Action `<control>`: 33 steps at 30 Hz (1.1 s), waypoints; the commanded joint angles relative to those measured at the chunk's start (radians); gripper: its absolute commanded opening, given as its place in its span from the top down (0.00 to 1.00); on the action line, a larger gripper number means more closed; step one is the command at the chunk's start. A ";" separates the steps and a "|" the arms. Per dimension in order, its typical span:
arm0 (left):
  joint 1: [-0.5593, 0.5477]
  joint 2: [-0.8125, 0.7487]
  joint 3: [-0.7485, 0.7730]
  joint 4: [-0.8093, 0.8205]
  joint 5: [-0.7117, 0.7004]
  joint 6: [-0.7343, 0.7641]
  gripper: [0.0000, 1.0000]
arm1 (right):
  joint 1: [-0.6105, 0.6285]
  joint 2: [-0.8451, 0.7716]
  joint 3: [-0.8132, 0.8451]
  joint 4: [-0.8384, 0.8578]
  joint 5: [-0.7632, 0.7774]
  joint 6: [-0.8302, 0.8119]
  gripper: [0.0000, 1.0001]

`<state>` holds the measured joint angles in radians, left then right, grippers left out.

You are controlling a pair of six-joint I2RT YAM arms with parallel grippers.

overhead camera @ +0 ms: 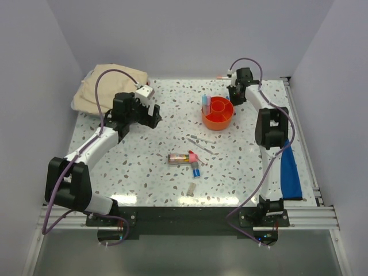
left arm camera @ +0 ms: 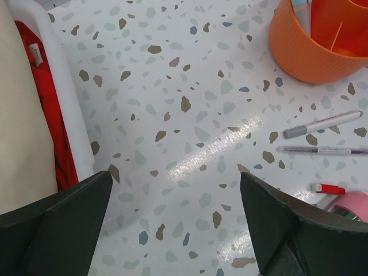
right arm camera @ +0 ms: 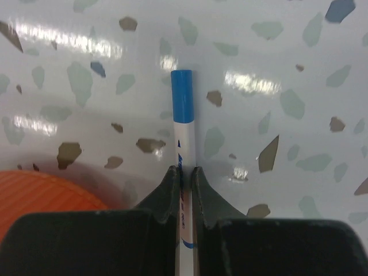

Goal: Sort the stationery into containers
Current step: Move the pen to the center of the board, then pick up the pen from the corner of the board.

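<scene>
The orange tub (overhead camera: 217,112) stands at the back middle of the table with a blue and a pink marker (overhead camera: 205,102) upright in it. My right gripper (overhead camera: 236,95) hangs just right of the tub, shut on a thin white pen with a blue cap (right arm camera: 183,109); the tub's rim (right arm camera: 40,195) shows at its lower left. My left gripper (left arm camera: 175,213) is open over bare table, left of the tub (left arm camera: 316,40). Loose on the table lie a clear tube (overhead camera: 179,158), a pink marker (overhead camera: 192,155), a blue marker (overhead camera: 196,170), two thin pens (overhead camera: 202,144) and a small cap (overhead camera: 190,188).
A beige cloth bundle (overhead camera: 109,86) lies at the back left corner, close behind my left arm. A flat blue mat (overhead camera: 290,172) lies near the right edge. Two pens (left arm camera: 322,123) and a red cap (left arm camera: 328,188) lie ahead and right of the left fingers.
</scene>
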<state>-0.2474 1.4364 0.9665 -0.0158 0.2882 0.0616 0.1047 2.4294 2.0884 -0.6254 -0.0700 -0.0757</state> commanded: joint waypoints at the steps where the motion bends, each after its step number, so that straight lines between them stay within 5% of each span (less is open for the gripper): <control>1: -0.004 0.001 0.008 0.068 0.022 -0.017 0.02 | -0.005 -0.134 -0.096 -0.089 -0.011 -0.053 1.00; 7: -0.004 0.012 0.027 0.059 0.035 -0.008 0.02 | -0.023 -0.113 -0.059 -0.077 -0.011 -0.058 0.72; 10: -0.006 0.010 0.032 0.054 0.032 -0.002 0.02 | -0.022 -0.083 -0.001 -0.079 -0.031 -0.061 0.68; 33: -0.004 -0.064 -0.009 0.022 -0.012 0.023 0.02 | 0.013 0.022 -0.010 -0.165 -0.002 -0.090 0.70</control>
<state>-0.2474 1.4025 0.9665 -0.0238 0.2832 0.0711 0.1078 2.4306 2.1036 -0.7315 -0.0883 -0.1551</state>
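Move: The pen is still gripped around its middle by the right hand, blue end outward; its letting-go spot lies about 3 cm back and 1 cm right of that hand, about 1 cm lower. The orange cup stands about 6 cm back and 7 cm left of the hand, the red-tipped stick about 13 cm ahead and 3 cm left, the grey marker some 18 cm back and 14 cm left. From the left hand that spot is about 7 cm ahead, 35 cm right and 15 cm below. Still pinching the pen low over the board, the right hand draws it back about 3 cm along the right side of the orange cup, and the fingers open partway to let it go. The hand then lifts some 2 cm while easing forward, and sinks back down with a slight backward shift, the open fingers straddling the pen. ##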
